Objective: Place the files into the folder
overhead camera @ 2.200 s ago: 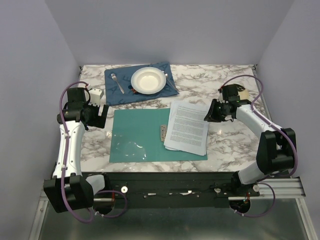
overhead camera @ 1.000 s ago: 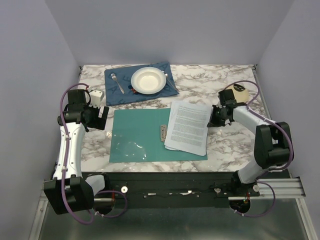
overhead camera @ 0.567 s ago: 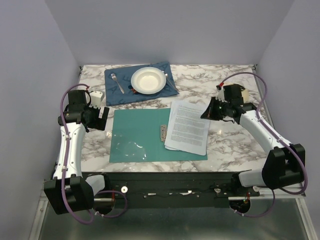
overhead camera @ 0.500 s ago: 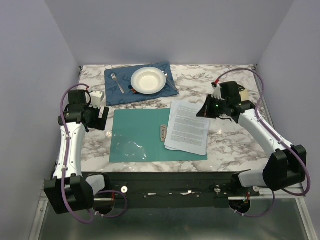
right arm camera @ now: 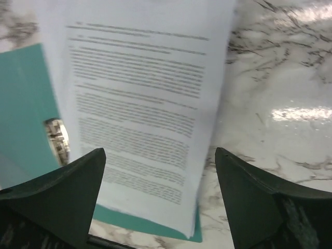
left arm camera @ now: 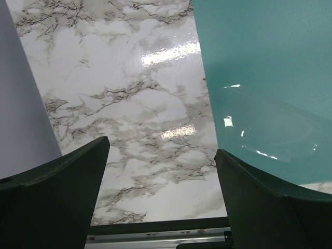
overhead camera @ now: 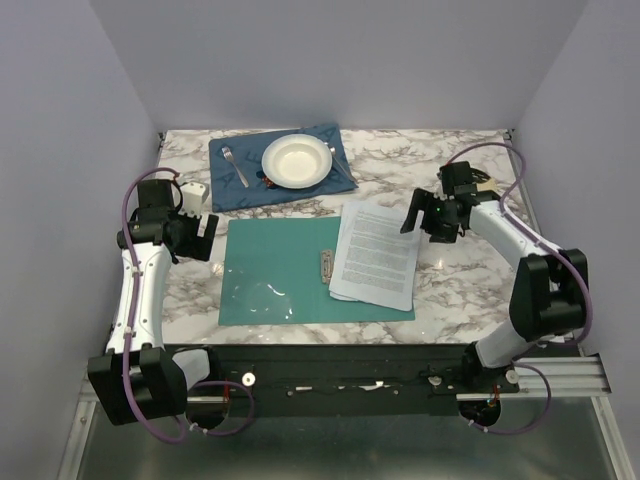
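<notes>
The files are a skewed stack of printed white sheets lying on the right half of the open teal folder, with their right edge hanging over onto the marble. The folder's metal clip sits just left of the sheets. My right gripper hovers open at the stack's upper right corner. In the right wrist view the files and the clip lie below the gripper, and nothing sits between its fingers. My left gripper is open beside the folder's upper left corner, over bare marble, with the folder to its right.
A dark blue placemat at the back carries a white bowl and a fork. A small white box is part of the left gripper. The table's near edge rail shows below the left fingers.
The right gripper has gone from shut to open. It still hangs at the files' upper right corner. The files, folder and left arm have not moved.
</notes>
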Tool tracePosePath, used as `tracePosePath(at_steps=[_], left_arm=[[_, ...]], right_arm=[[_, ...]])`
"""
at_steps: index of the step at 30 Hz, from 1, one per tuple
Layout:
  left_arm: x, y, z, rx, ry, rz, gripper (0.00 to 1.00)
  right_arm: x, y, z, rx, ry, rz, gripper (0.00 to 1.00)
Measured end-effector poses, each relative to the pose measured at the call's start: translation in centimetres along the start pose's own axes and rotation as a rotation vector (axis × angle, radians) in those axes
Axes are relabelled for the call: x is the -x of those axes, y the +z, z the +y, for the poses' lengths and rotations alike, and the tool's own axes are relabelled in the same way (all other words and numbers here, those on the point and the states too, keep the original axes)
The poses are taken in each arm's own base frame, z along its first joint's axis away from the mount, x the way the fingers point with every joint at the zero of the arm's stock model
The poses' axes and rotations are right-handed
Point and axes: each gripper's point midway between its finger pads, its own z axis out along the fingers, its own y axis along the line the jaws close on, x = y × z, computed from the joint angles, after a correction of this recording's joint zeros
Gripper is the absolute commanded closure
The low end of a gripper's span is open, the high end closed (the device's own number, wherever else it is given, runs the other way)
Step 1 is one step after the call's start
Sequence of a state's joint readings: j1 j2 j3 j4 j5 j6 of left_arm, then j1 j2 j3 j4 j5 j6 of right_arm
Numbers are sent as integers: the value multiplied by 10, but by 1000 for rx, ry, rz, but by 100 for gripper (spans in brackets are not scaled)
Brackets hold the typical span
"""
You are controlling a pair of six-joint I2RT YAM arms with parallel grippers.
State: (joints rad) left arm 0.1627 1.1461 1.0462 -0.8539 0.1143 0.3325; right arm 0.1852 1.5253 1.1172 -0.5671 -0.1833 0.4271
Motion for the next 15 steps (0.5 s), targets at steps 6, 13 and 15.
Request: tracePosePath(at_steps=[6,13,15], left_arm=[[-2,0,1,5,1,5,1],[-2,-1,0,7,1,2,1],[-3,0,0,7,1,3,1]], right_arm=[[-26,37,-37,-141,18,122,28],[-39,48,-50,-185,25,160,50],[-42,49,-51,-189,28,166,50]])
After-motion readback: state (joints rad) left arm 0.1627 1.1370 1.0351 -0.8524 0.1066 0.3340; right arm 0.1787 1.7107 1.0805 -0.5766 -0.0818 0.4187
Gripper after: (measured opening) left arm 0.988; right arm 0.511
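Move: Below and to the left of the open right hand, the files lie on the open folder, their middle about 8 cm left, 4 cm back and 9 cm down. Their right edge, where the fingers are headed, is roughly 2 cm to the hand's right and 2 cm back. The folder's metal clip lies some 21 cm left and 7 cm back. From the left hand the files are about 43 cm right, about level fore and aft, and 14 cm down. Sinking about 8 cm, fast at first and then easing, the right hand comes down over the files' right edge, drifting some 2 cm right and a little back. The wrist tips about 10 degrees nearer to straight down while the fingers narrow from nearly wide open to about half, one on either side of the edge. No touch can be made out. ##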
